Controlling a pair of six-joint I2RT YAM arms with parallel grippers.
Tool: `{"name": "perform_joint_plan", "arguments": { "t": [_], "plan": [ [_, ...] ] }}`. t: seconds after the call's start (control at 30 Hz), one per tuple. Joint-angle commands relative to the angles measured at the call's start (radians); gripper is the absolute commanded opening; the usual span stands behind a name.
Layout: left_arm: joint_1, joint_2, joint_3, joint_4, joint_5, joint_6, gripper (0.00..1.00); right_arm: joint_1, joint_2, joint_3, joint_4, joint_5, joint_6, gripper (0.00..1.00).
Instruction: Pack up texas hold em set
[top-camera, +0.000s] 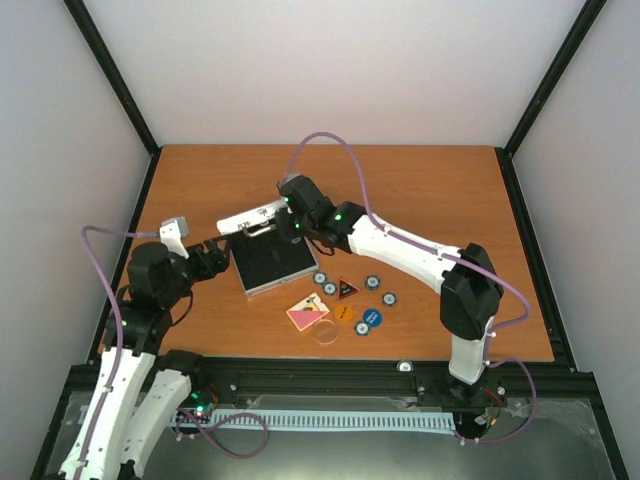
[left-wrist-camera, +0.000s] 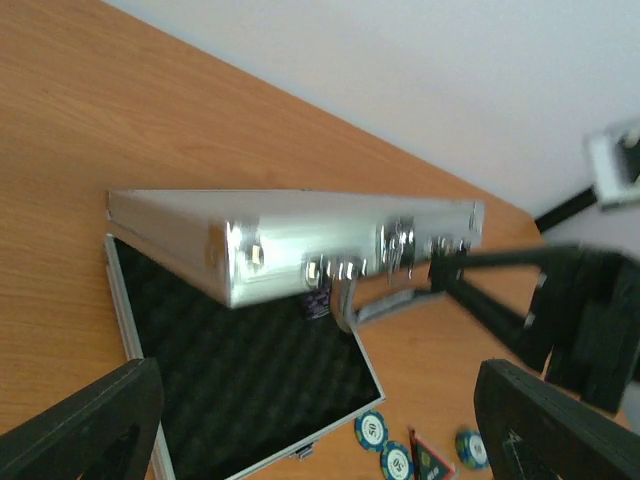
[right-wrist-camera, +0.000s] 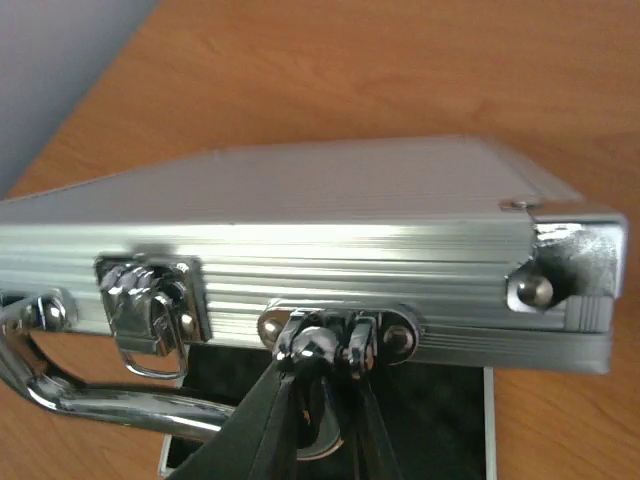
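Note:
The silver case stands open on the table. Its black foam base (top-camera: 275, 262) lies flat and its lid (top-camera: 250, 215) is raised at a slant above the far edge. My right gripper (top-camera: 291, 226) is shut on the chrome handle (right-wrist-camera: 100, 400) at its mount on the lid (right-wrist-camera: 300, 240); the fingertips (right-wrist-camera: 325, 350) pinch it. My left gripper (top-camera: 214, 254) hangs open beside the base's left edge, holding nothing. Loose on the table right of the case lie blue-white chips (top-camera: 318, 279), a red-black triangle (top-camera: 346, 289), an orange disc (top-camera: 343, 312), a blue disc (top-camera: 367, 320), a pink card deck (top-camera: 307, 313) and a clear disc (top-camera: 327, 333).
In the left wrist view, the foam base (left-wrist-camera: 250, 380) shows between my wide-set fingers (left-wrist-camera: 90, 420), with chips (left-wrist-camera: 370, 430) and the triangle (left-wrist-camera: 430, 465) beyond it. Grey walls and black frame posts enclose the table (top-camera: 430, 190). The right arm reaches across the middle.

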Motion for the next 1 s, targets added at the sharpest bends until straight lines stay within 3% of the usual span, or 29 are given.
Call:
{"name": "perform_joint_plan", "arguments": {
  "t": [0.0, 0.23, 0.67, 0.97],
  "plan": [
    [-0.004, -0.018, -0.021, -0.030, 0.099, 0.054, 0.88, 0.012, -0.015, 0.101, 0.126, 0.055, -0.035, 0.03],
    [-0.004, 0.024, -0.014, -0.030, 0.114, 0.040, 0.88, 0.012, 0.040, 0.203, 0.087, 0.060, -0.044, 0.03],
    [-0.005, 0.071, -0.086, 0.032, 0.097, -0.007, 0.88, 0.012, 0.076, 0.220, 0.101, 0.053, -0.051, 0.03],
    [-0.004, 0.095, -0.114, 0.063, 0.083, -0.034, 0.88, 0.011, 0.132, 0.301, 0.076, 0.044, -0.071, 0.08]
  ]
}}
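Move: Over the near-left side of the open case, the empty left hand has the case base's middle about 7 cm ahead, 9 cm right and 23 cm below; the purple-patterned block lies some 11 cm ahead and 14 cm right, equally low. The right hand already grips the handle; from it the lid's middle is about 5 cm ahead, 8 cm left and 8 cm below, the base's middle level ahead, 8 cm left, 18 cm below. Two chips lie 8 cm back and 6 cm right, the card 15 cm back and 2 cm right, both some 19 cm below. Keeping its pinch on the handle's right-hand bracket, the right hand pulls the lid quickly up about 5 cm, tipping its fingers slightly upward, then holds that height and eases on forward and left towards the hinge side. The left hand, fingers staying open, edges right a little and sinks some 7 cm towards the case base, fingertips tilting down about 10 degrees. ##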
